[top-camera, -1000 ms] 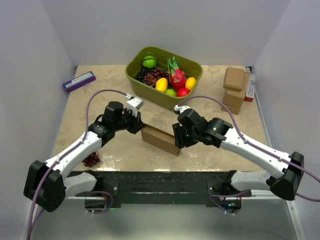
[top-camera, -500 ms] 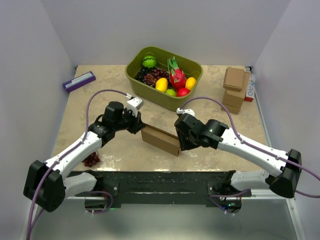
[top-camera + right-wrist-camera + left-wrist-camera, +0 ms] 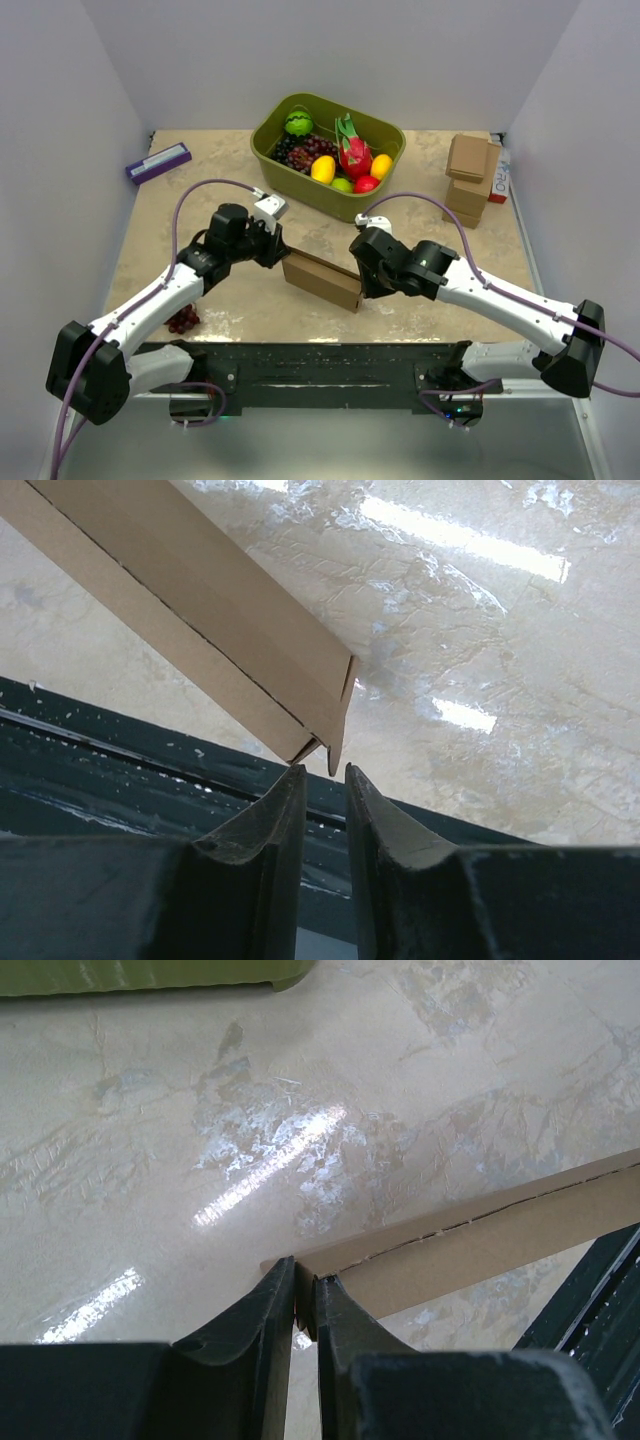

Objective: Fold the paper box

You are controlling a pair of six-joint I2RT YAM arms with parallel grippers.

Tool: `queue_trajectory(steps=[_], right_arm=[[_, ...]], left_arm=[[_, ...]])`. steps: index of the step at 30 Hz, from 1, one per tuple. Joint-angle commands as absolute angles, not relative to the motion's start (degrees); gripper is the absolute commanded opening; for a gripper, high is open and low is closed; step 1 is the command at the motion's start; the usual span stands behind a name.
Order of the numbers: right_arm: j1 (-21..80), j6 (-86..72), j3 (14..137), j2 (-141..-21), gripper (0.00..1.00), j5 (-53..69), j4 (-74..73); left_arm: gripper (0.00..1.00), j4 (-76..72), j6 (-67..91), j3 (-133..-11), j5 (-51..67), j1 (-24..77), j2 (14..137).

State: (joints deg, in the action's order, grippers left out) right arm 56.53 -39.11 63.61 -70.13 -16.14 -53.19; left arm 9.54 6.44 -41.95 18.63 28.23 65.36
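The paper box (image 3: 322, 279), a thin brown cardboard mailer, is held up in the air between the two arms near the table's front. My left gripper (image 3: 281, 256) is shut on its left end. In the left wrist view the fingers (image 3: 270, 1310) pinch the cardboard corner, and the box (image 3: 500, 1240) runs off to the right. My right gripper (image 3: 358, 286) is at the box's right end. In the right wrist view its jaws (image 3: 326, 771) stand narrowly open. The pointed tip of an end flap on the box (image 3: 200, 610) hangs at their mouth, unclamped.
A green bin (image 3: 300, 192) of fruit sits behind the box. A stack of small brown boxes (image 3: 468, 180) stands at the back right, a purple item (image 3: 158, 162) at the back left. Dark grapes (image 3: 182, 319) lie by the left arm. A black rail (image 3: 330, 365) borders the near edge.
The right gripper's jaws have narrowed a good deal and the right wrist has shifted slightly toward the box's end. The left arm and the box have stayed put.
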Motion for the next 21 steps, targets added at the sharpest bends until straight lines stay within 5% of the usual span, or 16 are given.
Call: queue_trajectory(steps=[1, 14, 21], right_arm=[[56.69, -40.52, 63.20, -69.61, 0.24, -18.90, -51.24], [56.69, -41.04, 63.54, -70.14, 0.02, -20.30, -49.75], [56.60, -42.36, 63.19, -69.61, 0.00, -19.16, -47.46]], left_arm=[[0.17, 12.04, 6.42, -42.45, 17.67, 28.74, 64.60], [0.16, 12.13, 6.42, -42.28, 17.40, 29.44, 64.07], [0.15, 12.22, 6.50, -42.19, 17.49, 29.97, 64.07]])
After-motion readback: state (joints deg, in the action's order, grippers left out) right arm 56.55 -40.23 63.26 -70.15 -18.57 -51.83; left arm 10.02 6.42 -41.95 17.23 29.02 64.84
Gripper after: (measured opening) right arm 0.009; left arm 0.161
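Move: Just ahead of the right fingertips, about 1 cm off and at nearly their height, is the near tip of the box's right end flap. The box's middle lies about 9 cm to that hand's left and 3 cm ahead; the green bin stands roughly 30 cm ahead and 8 cm left. From the left hand, already gripping the box's left end, the flap tip is some 18 cm right and 8 cm back. Closing fully from about a quarter open, the right fingers come together at the near tip of the right end flap and seem to pinch its thin edge, while the hand creeps forward about 1 cm at steady height, its wrist hardly turning. The left hand stays put and keeps its hold on the other end. ##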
